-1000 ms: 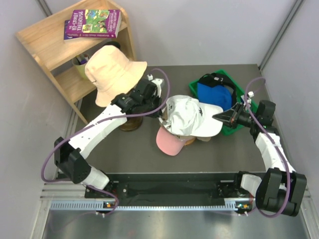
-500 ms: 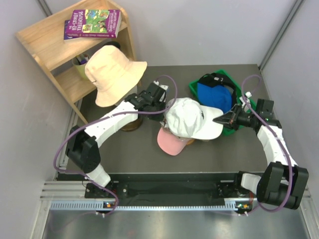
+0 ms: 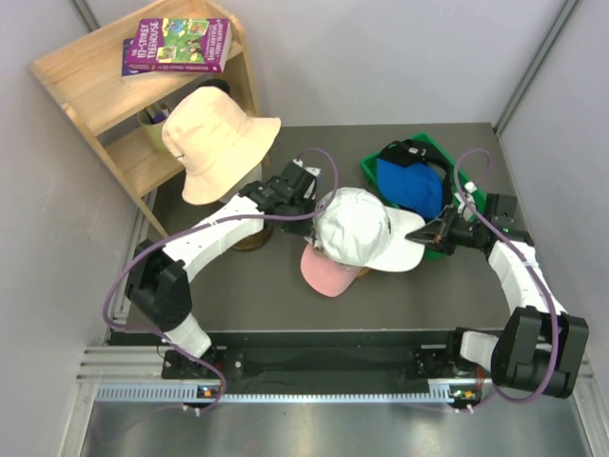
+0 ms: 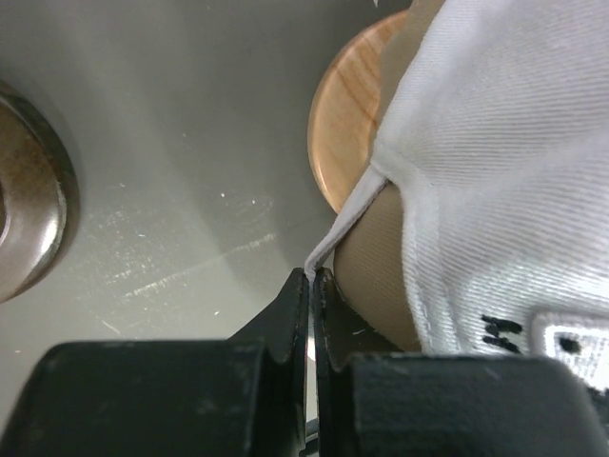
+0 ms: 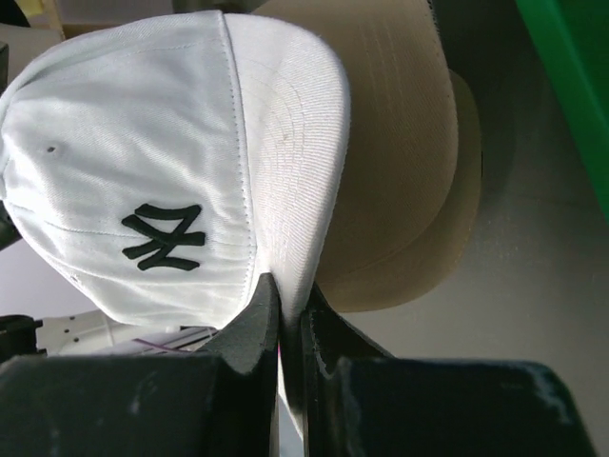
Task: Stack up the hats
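Observation:
A white cap [image 3: 360,227] with a black logo hangs over a pink cap [image 3: 326,274] and a tan cap [image 5: 400,143] in the middle of the table. My left gripper [image 4: 312,276] is shut on the thin white edge at the back of the white cap [image 4: 504,143]. My right gripper [image 5: 290,295] is shut on the brim of the white cap [image 5: 143,162]. In the top view the left gripper [image 3: 312,205] and right gripper [image 3: 431,234] sit at opposite ends of it. A blue cap [image 3: 409,186] and a black cap [image 3: 415,152] lie in the green bin [image 3: 371,171]. A pale peach hat [image 3: 214,143] sits on a stand.
A wooden shelf [image 3: 105,86] with a purple book [image 3: 179,45] stands at the back left. The peach hat's brown stand base [image 3: 249,238] is beside the left arm. A round wooden disc [image 4: 344,124] lies under the caps. Grey walls close in both sides.
The left arm has come down a little with the white cap. Held at both ends, the cap has come down slightly over the pink and tan caps. Both grippers stay shut.

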Robot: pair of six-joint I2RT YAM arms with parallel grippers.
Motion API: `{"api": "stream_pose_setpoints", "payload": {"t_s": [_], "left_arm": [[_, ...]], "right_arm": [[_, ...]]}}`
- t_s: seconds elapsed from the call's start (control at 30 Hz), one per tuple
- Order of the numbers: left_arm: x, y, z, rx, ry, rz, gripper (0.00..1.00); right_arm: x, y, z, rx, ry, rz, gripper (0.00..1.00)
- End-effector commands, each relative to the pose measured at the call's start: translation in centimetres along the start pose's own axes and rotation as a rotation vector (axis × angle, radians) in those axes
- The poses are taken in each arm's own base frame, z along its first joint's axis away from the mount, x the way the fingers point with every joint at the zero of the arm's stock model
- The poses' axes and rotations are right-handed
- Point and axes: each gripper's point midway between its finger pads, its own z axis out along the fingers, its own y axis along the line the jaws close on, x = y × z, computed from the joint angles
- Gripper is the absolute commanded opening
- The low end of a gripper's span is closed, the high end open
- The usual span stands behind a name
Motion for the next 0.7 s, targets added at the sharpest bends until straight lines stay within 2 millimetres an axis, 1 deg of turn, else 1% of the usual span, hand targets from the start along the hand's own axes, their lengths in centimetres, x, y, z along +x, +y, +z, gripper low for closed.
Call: {"api": "stream_pose_setpoints", "payload": {"t_s": [0.0, 0.03, 0.07, 0.13, 0.3, 0.37, 0.47, 0.5, 0.53, 0.57, 0.6, 0.63, 0.67], "left_arm": [[6.0, 4.7, 0.2, -0.165, 0.207, 0.020, 0.00], [6.7, 4.9, 0.4, -0.167, 0.230, 0.020, 0.00], [7.1, 4.9, 0.6, -0.167, 0.243, 0.018, 0.00], [7.8, 5.2, 0.9, -0.174, 0.258, 0.014, 0.00], [7.4, 5.2, 0.9, -0.177, 0.237, 0.005, 0.00], [6.9, 4.9, 0.8, -0.172, 0.226, -0.001, 0.00], [6.2, 4.5, 0.5, -0.163, 0.207, -0.015, 0.00], [5.9, 4.3, 0.2, -0.156, 0.198, -0.018, 0.00], [5.1, 4.0, 0.0, -0.149, 0.175, -0.025, 0.01], [4.5, 3.8, -0.5, -0.141, 0.155, -0.027, 0.09], [3.7, 3.5, -0.9, -0.132, 0.130, -0.030, 0.24], [3.2, 3.3, -1.2, -0.125, 0.115, -0.029, 0.34], [2.7, 3.2, -1.6, -0.121, 0.095, -0.030, 0.45]], "right_arm": [[0.7, -8.8, 0.0, 0.376, -0.019, -0.030, 0.00], [0.8, -9.1, 0.0, 0.391, -0.011, -0.025, 0.00], [0.9, -9.7, -0.2, 0.426, -0.008, -0.017, 0.00], [1.1, -10.3, -0.3, 0.451, 0.001, -0.022, 0.00], [1.6, -11.4, -0.6, 0.499, 0.006, -0.021, 0.00], [1.7, -11.9, -0.8, 0.523, 0.005, -0.022, 0.00], [1.7, -11.9, -0.8, 0.526, 0.003, -0.033, 0.00], [1.4, -11.7, -0.9, 0.523, -0.009, -0.041, 0.08], [1.1, -11.4, -1.0, 0.520, -0.018, -0.050, 0.13], [0.9, -11.0, -1.1, 0.515, -0.027, -0.060, 0.19], [0.6, -10.6, -1.3, 0.510, -0.042, -0.069, 0.35], [0.0, -10.0, -1.5, 0.499, -0.062, -0.082, 0.43], [-0.3, -9.4, -1.5, 0.486, -0.073, -0.096, 0.49]]}}
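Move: Both hands still hold the white cap across the hat stack. The crown's middle is about 9 cm right of the left hand, 2 cm ahead and 3 cm above it; from the right hand, it is some 14 cm left and 3 cm above, level fore and aft. The stack's middle lies about 8 cm right of the left hand and 1 cm ahead, near hand height; the green tray's middle is roughly 8 cm ahead of the right hand, 3 cm right, 14 cm below. Both hands ease the pinched white cap down over the tan caps, the left about 2 cm down and 1 cm back with its grip on the rear edge, the right about 2 cm nearly straight down with the brim tip. Then both stop pinching: the left opens about a quarter while rising slightly, and the right opens wider as it sinks another centimetre, slips a centimetre right and tips its fingers down. ##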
